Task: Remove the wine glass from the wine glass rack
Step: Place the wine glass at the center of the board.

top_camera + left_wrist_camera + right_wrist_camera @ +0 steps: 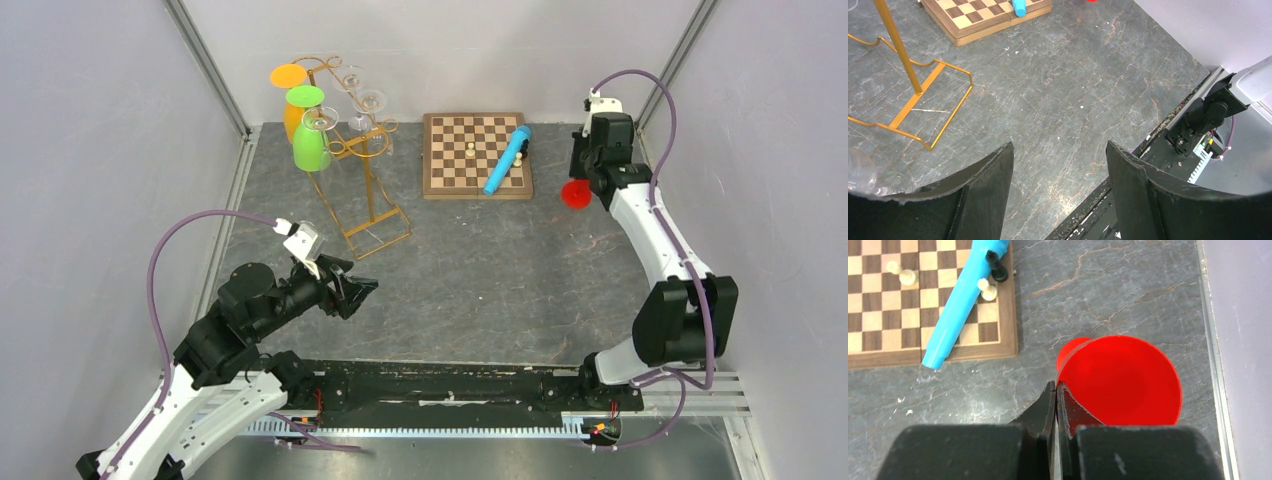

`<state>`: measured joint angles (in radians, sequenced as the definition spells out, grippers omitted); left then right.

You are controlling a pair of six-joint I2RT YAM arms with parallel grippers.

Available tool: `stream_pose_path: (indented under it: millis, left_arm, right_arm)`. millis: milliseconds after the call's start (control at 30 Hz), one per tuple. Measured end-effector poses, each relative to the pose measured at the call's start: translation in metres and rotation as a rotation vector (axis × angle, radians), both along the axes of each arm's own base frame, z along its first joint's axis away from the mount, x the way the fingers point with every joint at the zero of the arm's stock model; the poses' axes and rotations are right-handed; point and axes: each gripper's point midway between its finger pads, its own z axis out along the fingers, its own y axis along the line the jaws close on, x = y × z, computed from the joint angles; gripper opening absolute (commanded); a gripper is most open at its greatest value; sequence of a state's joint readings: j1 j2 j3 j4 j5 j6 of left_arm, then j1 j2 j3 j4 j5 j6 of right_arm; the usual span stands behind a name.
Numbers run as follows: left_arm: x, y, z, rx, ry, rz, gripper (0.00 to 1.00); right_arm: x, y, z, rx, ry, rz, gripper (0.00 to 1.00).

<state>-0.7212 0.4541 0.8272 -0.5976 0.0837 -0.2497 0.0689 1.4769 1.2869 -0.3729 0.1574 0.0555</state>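
The gold wire wine glass rack (366,196) stands at the back left, and its pole and base (947,108) show in the left wrist view. An orange glass (289,76), a green glass (310,148) and clear glasses (369,100) hang upside down from its hooks. A red wine glass (575,194) is held at the back right. My right gripper (1055,384) is shut on that red glass's rim (1120,377), one finger inside the bowl. My left gripper (360,293) hovers open and empty (1058,145) over the table in front of the rack.
A wooden chessboard (476,155) with a few pieces and a blue tube (507,158) across it lies between the rack and the red glass. The right wall runs close beside the red glass. The black base rail (450,385) runs along the near edge.
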Motion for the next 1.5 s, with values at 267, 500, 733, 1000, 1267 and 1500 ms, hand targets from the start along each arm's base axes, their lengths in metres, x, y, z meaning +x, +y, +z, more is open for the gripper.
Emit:
stream_pose_path:
  millis: [267, 500, 733, 1000, 1267, 1500]
  left_arm:
    - [0.0, 0.0, 0.0, 0.001, 0.0, 0.001, 0.73]
    - [0.001, 0.0, -0.001, 0.003, 0.002, 0.003, 0.73]
    - [0.001, 0.0, -0.003, 0.008, 0.007, 0.004, 0.72]
    - [0.002, 0.0, -0.004, 0.01, 0.009, 0.008, 0.72]
    - [0.003, 0.002, -0.005, 0.017, 0.012, 0.019, 0.72]
    - [0.005, 0.003, -0.005, 0.019, 0.01, 0.03, 0.72]
  right_arm:
    - [0.029, -0.024, -0.008, -0.011, 0.042, -0.054, 0.0]
    - [0.035, -0.033, -0.034, -0.008, 0.109, -0.069, 0.0]
    - [0.043, -0.047, -0.053, -0.006, 0.158, -0.098, 0.0]
    - [0.054, -0.047, -0.052, -0.001, 0.157, -0.093, 0.3]
    - [0.06, -0.048, -0.034, -0.007, 0.135, -0.1, 0.5]
    - [0.065, -0.049, 0.006, -0.003, 0.045, -0.108, 0.54]
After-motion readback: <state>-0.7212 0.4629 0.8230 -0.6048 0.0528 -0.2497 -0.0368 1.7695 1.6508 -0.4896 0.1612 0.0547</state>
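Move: The right hand holds the red wine glass by the left side of its rim, foot hanging about 5 cm above the table. The bare landing spot on the table lies about 5 cm ahead, 7 cm to the right and 23 cm below. The chessboard's middle is some 20 cm ahead and 21 cm left, and the blue microphone on it about 18 cm ahead and 13 cm left. From the idle left hand that spot lies roughly 34 cm ahead, 51 cm right and 29 cm below. The right hand, still gripping the red glass's rim, carries it forward and to the right, each about 5 cm, then mostly down by some 5 cm, tipping roughly 10 degrees farther downward, to set its foot on the bare table to the right of the chessboard. There it pauses low while the fingers open to about half, lets go of the rim, and rises straight up some 6 cm, off the glass, easing slightly forward as the tilt comes mostly back. ##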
